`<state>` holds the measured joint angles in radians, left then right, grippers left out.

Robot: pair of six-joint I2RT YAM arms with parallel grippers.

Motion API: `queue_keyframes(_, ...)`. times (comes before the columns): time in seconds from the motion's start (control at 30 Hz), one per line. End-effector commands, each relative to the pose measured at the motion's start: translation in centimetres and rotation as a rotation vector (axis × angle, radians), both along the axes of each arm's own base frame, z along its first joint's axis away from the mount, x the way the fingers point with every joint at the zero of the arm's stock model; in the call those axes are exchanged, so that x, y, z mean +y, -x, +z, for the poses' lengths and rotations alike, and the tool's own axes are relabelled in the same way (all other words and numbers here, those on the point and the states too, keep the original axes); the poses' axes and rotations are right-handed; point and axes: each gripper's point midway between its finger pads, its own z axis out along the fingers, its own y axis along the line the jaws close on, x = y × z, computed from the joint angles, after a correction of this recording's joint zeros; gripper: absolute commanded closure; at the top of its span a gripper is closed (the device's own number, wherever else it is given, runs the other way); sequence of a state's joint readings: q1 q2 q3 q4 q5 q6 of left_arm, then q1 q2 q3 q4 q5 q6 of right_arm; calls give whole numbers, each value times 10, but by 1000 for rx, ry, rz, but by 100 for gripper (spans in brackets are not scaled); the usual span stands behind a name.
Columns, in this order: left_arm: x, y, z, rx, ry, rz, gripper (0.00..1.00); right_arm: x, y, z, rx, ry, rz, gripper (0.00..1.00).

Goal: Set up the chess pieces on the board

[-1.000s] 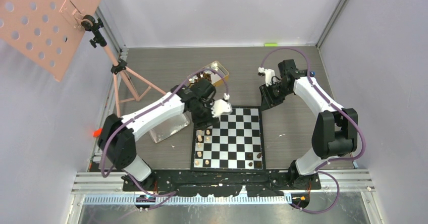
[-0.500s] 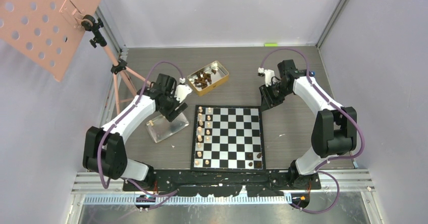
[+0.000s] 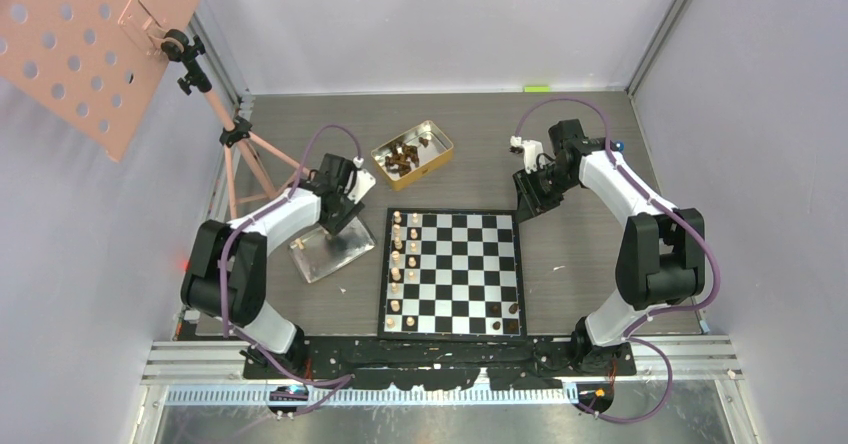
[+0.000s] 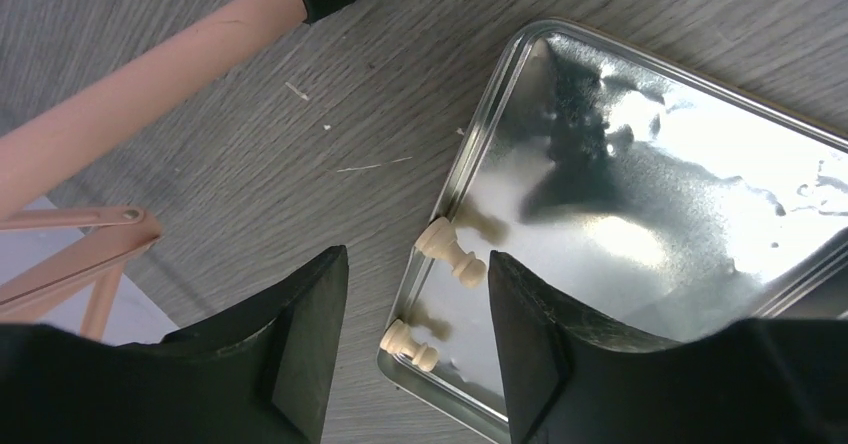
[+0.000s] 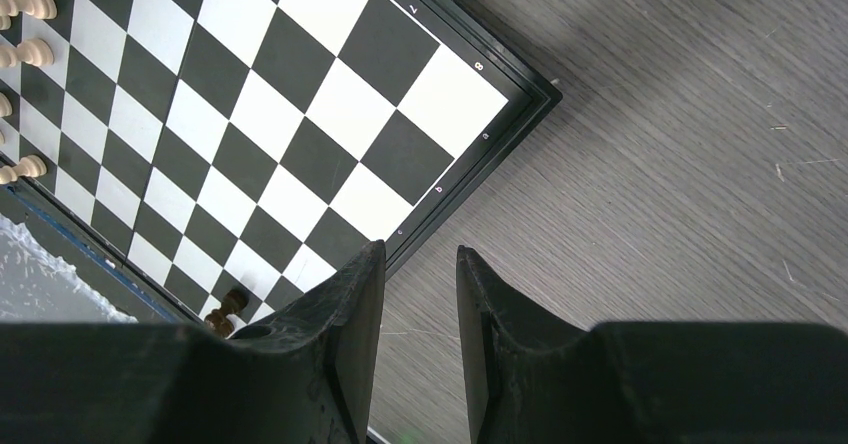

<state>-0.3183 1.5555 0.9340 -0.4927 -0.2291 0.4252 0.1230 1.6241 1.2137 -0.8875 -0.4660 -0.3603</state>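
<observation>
The board lies mid-table, with pale chess pieces standing in its two left columns and a few dark ones at its near right corner. My left gripper hangs over the shiny tray left of the board. It is open, with nothing between its fingers. Two pale pawns lie on their sides in the tray's corner below it. My right gripper hovers by the board's far right corner, its jaws a narrow gap apart and empty.
A gold tin holding dark pieces sits behind the board. A pink tripod with a perforated panel stands at far left; one leg runs close to the tray. A dark piece shows beside my right gripper's left finger.
My left arm has swung left, from above the board's far left corner to over the tray. The right arm has stayed put.
</observation>
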Motion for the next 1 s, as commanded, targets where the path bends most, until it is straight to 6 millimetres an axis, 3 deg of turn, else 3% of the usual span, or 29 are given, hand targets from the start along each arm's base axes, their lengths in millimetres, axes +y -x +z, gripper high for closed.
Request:
queue_keyframes(0.0,4,-10,-3,-45,-8,36,45,3,-6,8,-24,-18,11,62)
queue_keyframes(0.37,1,2,-4,-31,26,39,47,4,-6,6,-7,-20,16,62)
queue_keyframes(0.67,2,4,-9,-22,20,33,60,5,-4,5,5,-27,21,62)
queue_keyframes(0.97,2,2,-10,-28,16,26,65,5,-3,6,9,-32,23,62)
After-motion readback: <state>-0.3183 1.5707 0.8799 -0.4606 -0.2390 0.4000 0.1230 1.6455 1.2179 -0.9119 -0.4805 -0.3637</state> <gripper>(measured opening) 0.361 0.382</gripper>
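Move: The pawn lying by the metal tray's far rim is almost under the left hand, about 3 cm below, 1 cm back and 1 cm to the left. The last pawn in the tray lies some 6 cm left and 3 cm back, and the tripod's black foot is about 12 cm ahead and 6 cm right. The board's middle is roughly 39 cm right and 13 cm back. From the right hand, the near pawn is about 62 cm left and 7 cm back, 8 cm lower. The left hand, already hovering open over the tray, sinks about 2 cm and eases back about 1 cm, bringing its fingertips down around the pawn at the far rim, with hardly any turn of the wrist. Having slowed to a standstill there, it draws its fingers in from a little over half open to about a third, mostly late in the descent, leaving the pawn between the tips; a firm pinch can't be made out yet. ##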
